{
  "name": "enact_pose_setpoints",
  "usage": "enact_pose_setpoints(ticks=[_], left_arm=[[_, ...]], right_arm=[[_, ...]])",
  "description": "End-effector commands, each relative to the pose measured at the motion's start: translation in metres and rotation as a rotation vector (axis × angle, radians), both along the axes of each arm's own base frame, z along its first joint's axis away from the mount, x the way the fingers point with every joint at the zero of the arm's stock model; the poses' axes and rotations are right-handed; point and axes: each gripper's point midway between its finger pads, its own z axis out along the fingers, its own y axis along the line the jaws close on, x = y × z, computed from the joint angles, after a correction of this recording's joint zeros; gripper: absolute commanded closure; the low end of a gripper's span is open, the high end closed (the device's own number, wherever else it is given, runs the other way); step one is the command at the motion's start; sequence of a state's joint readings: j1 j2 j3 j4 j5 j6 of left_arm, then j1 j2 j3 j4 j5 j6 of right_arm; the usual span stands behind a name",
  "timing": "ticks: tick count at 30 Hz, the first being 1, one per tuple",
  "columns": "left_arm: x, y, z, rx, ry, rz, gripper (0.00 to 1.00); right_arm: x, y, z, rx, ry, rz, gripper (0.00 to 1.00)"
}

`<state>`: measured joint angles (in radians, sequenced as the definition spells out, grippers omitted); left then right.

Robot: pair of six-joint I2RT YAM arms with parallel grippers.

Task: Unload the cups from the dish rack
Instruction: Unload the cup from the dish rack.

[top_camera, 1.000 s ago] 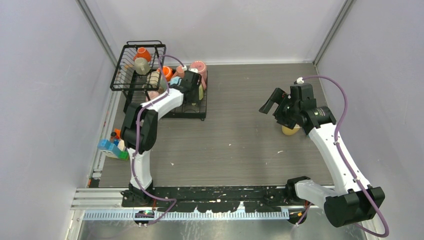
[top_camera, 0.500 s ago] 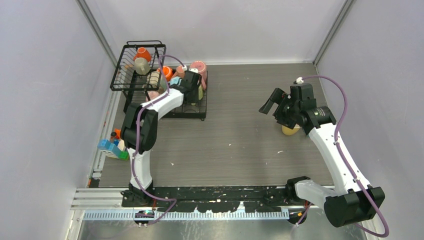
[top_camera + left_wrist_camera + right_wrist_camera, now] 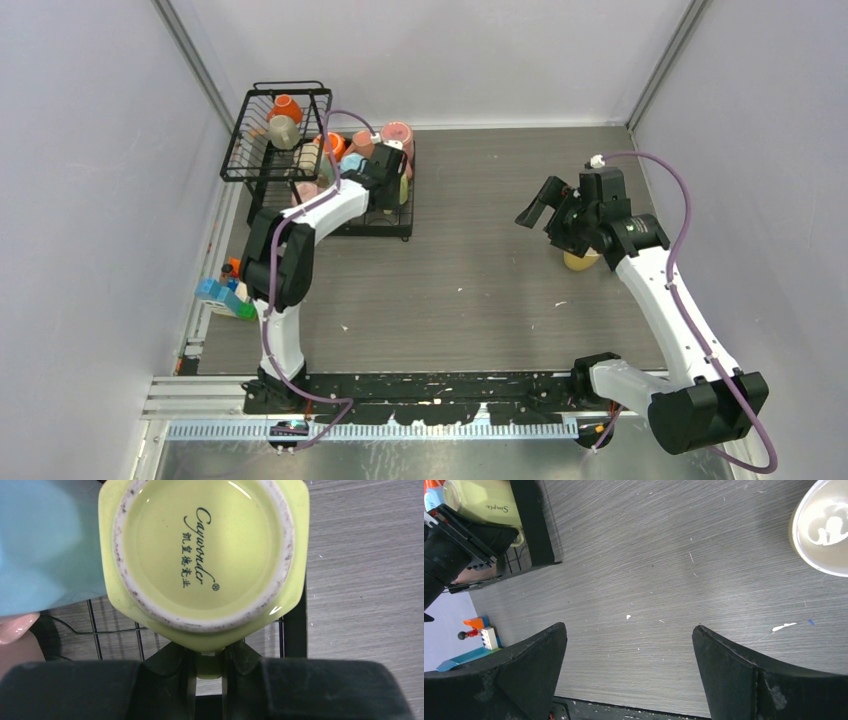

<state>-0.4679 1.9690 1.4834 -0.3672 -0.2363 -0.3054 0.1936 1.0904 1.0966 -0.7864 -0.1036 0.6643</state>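
The black wire dish rack (image 3: 385,222) stands at the far left, with its deeper basket (image 3: 262,150) beside it. My left gripper (image 3: 209,664) is shut on the handle of an upturned yellow-green cup (image 3: 202,550) over the rack's tray. In the top view that left gripper (image 3: 385,180) sits among a light blue cup (image 3: 352,162), a pink cup (image 3: 397,133) and an orange cup (image 3: 335,145). An orange cup (image 3: 287,104) and a beige cup (image 3: 283,130) are in the basket. My right gripper (image 3: 545,205) hangs open above the table with nothing between its fingers. A beige cup (image 3: 580,262) stands under that arm.
Coloured toy blocks (image 3: 225,295) lie at the table's left edge, near the left arm's base. In the right wrist view, the beige cup (image 3: 824,527) is at the upper right and the rack's edge (image 3: 531,525) at the upper left. Walls close in on three sides.
My left gripper's jaws have closed on the yellow-green cup's handle, and the left wrist shifted slightly. The right arm has hardly moved.
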Motion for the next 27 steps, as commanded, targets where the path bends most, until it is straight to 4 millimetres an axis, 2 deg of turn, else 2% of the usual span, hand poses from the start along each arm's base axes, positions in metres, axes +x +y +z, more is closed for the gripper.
enact_pose_setpoints(ticks=[1,15,17,23,27], left_arm=[[0.012,-0.002,0.073,-0.041,-0.182,0.01,1.0],[-0.004,0.002,0.112,-0.038,-0.224,0.018,1.0],[-0.008,0.0,0.123,-0.047,-0.236,0.013,1.0],[-0.028,-0.018,0.158,-0.083,-0.257,-0.032,1.0],[-0.048,-0.036,0.177,-0.145,-0.249,-0.073,1.0]], right_arm=[[0.007,0.007,0.011,0.029,-0.061,0.021,0.0],[0.018,0.015,0.013,0.072,-0.088,0.026,0.0],[0.021,0.017,0.015,0.086,-0.1,0.023,0.0],[0.033,0.024,0.027,0.128,-0.158,0.014,0.0],[0.043,0.033,0.043,0.186,-0.231,0.023,0.0]])
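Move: The left hand already has the green cup by its handle, the cup's body about 5 cm ahead and 2 cm above. The blue cup stands roughly 7 cm ahead and 8 cm left, the large pink mug some 13 cm ahead and 1 cm right. The open right gripper waits about 30 cm right, 15 cm back and 13 cm higher; from it the green cup is some 20 cm ahead, 30 cm left and 11 cm below. Left hand lifts the handle-gripped green cup about 8 cm, drawing back; open right hand eases forward-left. ##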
